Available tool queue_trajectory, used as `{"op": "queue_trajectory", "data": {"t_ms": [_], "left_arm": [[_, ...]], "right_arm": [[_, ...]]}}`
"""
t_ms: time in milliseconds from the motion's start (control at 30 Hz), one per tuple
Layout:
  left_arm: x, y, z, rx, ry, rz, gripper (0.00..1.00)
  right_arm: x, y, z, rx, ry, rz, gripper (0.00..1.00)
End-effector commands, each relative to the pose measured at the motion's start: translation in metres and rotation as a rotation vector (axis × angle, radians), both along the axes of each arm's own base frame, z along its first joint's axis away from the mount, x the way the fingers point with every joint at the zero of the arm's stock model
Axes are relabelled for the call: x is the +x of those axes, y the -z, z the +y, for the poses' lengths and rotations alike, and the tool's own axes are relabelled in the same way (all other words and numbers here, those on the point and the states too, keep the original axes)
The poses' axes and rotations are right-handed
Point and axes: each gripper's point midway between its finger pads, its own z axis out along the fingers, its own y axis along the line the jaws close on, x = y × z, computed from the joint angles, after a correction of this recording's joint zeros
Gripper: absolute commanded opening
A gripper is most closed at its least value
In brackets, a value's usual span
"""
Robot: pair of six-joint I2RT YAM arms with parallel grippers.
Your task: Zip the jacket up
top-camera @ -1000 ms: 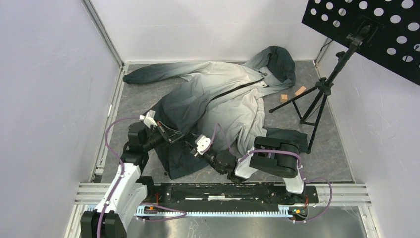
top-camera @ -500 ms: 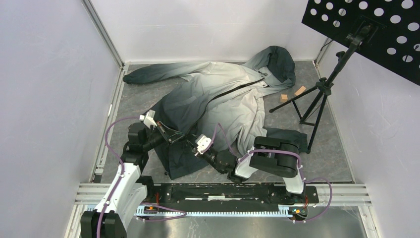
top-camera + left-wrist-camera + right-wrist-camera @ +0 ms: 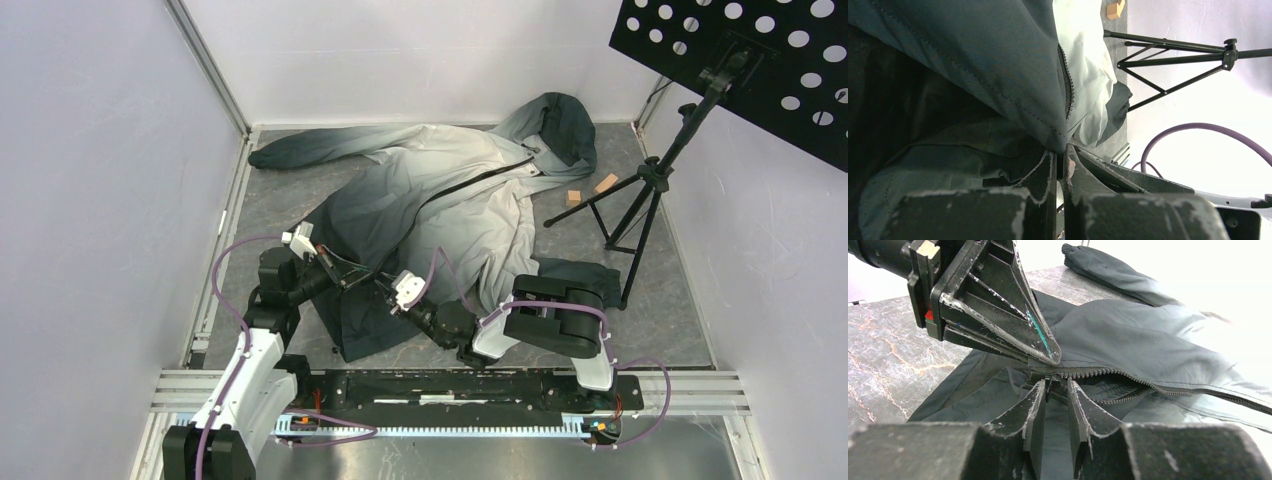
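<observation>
The jacket (image 3: 450, 200) lies spread on the table, hood at the far right, its dark front zipper (image 3: 470, 185) running diagonally. My left gripper (image 3: 368, 271) is shut on the jacket's lower front edge (image 3: 1048, 132), beside the zipper teeth (image 3: 1067, 90). In the right wrist view the left gripper (image 3: 1052, 356) pins the fabric just above the zipper slider (image 3: 1049, 378). My right gripper (image 3: 1057, 386) faces that slider. Its jaws stand narrowly apart, with the slider's pull between the fingertips. The zipper (image 3: 1128, 377) gapes open to the right of the slider.
A black tripod stand (image 3: 640, 200) with a perforated black board (image 3: 750, 60) stands at the right. Two small wooden blocks (image 3: 590, 188) lie by the hood. White walls enclose the marble table (image 3: 280, 200). A metal rail (image 3: 450, 385) runs along the near edge.
The right gripper's jaws have narrowed around the zipper slider, and it has crept slightly toward the left gripper. The left gripper has held still.
</observation>
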Motion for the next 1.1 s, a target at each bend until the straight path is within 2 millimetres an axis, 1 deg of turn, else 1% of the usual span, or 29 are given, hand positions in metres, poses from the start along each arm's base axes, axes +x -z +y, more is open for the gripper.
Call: {"op": "queue_trajectory", "data": {"t_ms": [0, 100, 267, 633, 700, 767, 800, 900, 967, 1067], "left_arm": [[-0.001, -0.012, -0.003, -0.025, 0.019, -0.032, 0.02], [-0.001, -0.011, -0.003, -0.026, 0.020, -0.029, 0.02], [-0.001, -0.012, -0.003, -0.026, 0.019, -0.032, 0.02], [-0.002, -0.012, -0.004, -0.030, 0.022, -0.030, 0.02], [-0.002, -0.013, -0.004, -0.030, 0.021, -0.030, 0.02], [-0.002, -0.013, -0.004, -0.031, 0.020, -0.032, 0.02], [-0.002, -0.013, -0.004, -0.030, 0.019, -0.031, 0.02], [-0.002, -0.014, -0.003, -0.024, 0.019, -0.030, 0.02], [-0.002, -0.010, 0.001, 0.011, 0.003, -0.007, 0.02], [-0.004, 0.004, 0.017, 0.133, -0.056, 0.058, 0.02]], "right_arm": [[-0.008, -0.116, -0.019, 0.488, -0.010, -0.132, 0.27], [-0.006, -0.115, -0.018, 0.480, -0.002, -0.128, 0.21], [-0.006, -0.114, -0.017, 0.479, 0.000, -0.127, 0.17], [-0.001, -0.108, -0.016, 0.458, 0.027, -0.113, 0.17], [0.000, -0.109, -0.015, 0.459, 0.029, -0.110, 0.13], [0.000, -0.108, -0.014, 0.455, 0.031, -0.110, 0.06], [0.001, -0.109, -0.014, 0.454, 0.032, -0.111, 0.01], [0.006, -0.105, -0.014, 0.436, 0.063, -0.086, 0.00], [0.012, -0.101, -0.020, 0.429, 0.113, -0.063, 0.00], [0.026, -0.096, -0.027, 0.361, 0.217, -0.037, 0.00]]}}
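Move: Right at the right hand's fingertips is the zipper pull, about 1 cm ahead and 1 cm left of its hand point, practically level. The zip bends some 13 cm ahead and 7 cm to the right, perhaps 8 cm lower; its upper end lies roughly 23 cm ahead and 31 cm right, 10 cm lower. From the left hand, which is already pinching the jacket's zip end, the pull is about 1 cm ahead, 1 cm right and 1 cm below. Closing from roughly a third open to shut, the right fingers pinch the small zipper pull hanging between their tips, creeping up and then easing forward, about 1 cm each way, with a slight clockwise turn at the end. The left hand stays almost still and keeps its pinch on the jacket's lower zip end. ##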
